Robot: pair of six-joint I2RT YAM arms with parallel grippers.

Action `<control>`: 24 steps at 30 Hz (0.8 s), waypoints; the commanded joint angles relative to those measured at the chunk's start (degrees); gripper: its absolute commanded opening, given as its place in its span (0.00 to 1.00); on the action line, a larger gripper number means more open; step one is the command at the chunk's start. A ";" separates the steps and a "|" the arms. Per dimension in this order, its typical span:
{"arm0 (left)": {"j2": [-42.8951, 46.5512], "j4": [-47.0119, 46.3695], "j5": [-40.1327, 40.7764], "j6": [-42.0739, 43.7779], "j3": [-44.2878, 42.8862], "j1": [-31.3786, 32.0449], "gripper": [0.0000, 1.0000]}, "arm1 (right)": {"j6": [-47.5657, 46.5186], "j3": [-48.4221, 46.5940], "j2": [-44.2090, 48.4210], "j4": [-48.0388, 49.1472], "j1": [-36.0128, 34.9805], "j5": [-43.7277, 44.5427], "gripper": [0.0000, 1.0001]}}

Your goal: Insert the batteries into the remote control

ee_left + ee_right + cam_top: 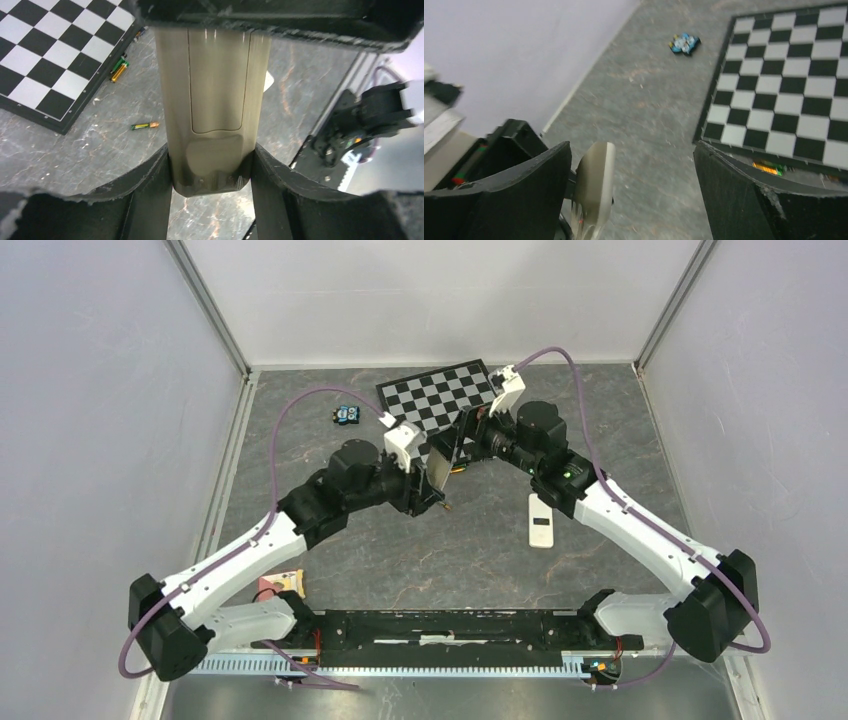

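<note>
My left gripper [210, 172] is shut on the remote control [212, 100], which is held off the table with its tan back facing the camera; both fingers press its sides near one end. From above, the remote [440, 466] sits between the two grippers. My right gripper [631, 150] is open wide, and the remote's edge [596, 185] stands just inside its left finger [524, 190], apart from the other finger. One battery [145, 125] lies on the table. Another battery [119, 69] lies by the chessboard's edge, also seen from the right wrist [768, 167].
A chessboard [440, 395] lies at the back centre. A small blue toy sits to its left. A plain white slab with a dark slot [541, 521] lies right of centre. A small pink and yellow item [285, 583] rests near the left arm's base.
</note>
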State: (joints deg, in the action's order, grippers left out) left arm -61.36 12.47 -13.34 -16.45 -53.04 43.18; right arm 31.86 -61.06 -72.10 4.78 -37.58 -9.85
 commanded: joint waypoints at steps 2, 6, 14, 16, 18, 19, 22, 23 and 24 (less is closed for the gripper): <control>-2.64 5.19 12.73 11.69 -2.77 4.54 0.02 | -5.81 -2.69 0.73 -15.48 0.15 -0.31 0.91; -1.08 5.37 12.49 15.31 -1.84 5.63 0.02 | -7.03 -3.03 1.82 -19.99 0.26 -4.59 0.88; 3.65 3.27 7.89 20.31 1.43 7.52 0.02 | -7.50 -2.91 2.99 -22.20 0.58 -14.70 0.70; 3.88 2.79 8.42 20.46 1.84 7.79 0.02 | -7.25 -3.62 2.59 -23.03 0.60 -15.79 0.63; 4.10 2.41 9.13 20.32 1.92 7.89 0.02 | -6.36 -3.62 2.14 -22.98 0.58 -17.66 0.53; 4.22 2.37 9.15 20.22 1.95 7.89 0.02 | -5.37 -3.09 2.19 -22.61 0.63 -18.07 0.48; 5.55 4.01 8.78 17.64 -0.12 7.89 0.15 | -0.26 -0.74 3.93 -18.14 0.88 -19.65 0.32; 6.40 4.18 8.80 17.03 -0.84 7.89 0.35 | 1.43 -0.02 4.87 -15.62 0.93 -19.79 0.29; 7.62 3.86 8.77 14.77 -1.22 7.89 0.46 | 3.76 1.42 5.77 -12.60 0.93 -20.35 0.28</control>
State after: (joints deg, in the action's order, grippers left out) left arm -58.59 20.01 -5.41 1.17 -50.92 51.03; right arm 30.35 -62.54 -70.04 -14.20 -37.19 -27.53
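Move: My left hand already pinches one end of the remote control, whose middle lies about 4 cm ahead, 1 cm right and 5 cm above that hand. From my open right hand the same middle is roughly 4 cm back, 2 cm left and 2 cm below. The loose battery lies on the table some 2 cm ahead of the right hand, straight below by about 29 cm; the battery by the chessboard is about 10 cm ahead, 4 cm right and equally low. I drop my open right hand about 6 cm, then draw it back some 7 cm towards the remote's free end, rising slightly at the end while it swings counter-clockwise and tips down. My right fingers close to pinch that end between its front and back. Still gripping the other end, my left hand sinks 3 to 4 cm, eases back and rolls about 15 degrees, its left side rising. ##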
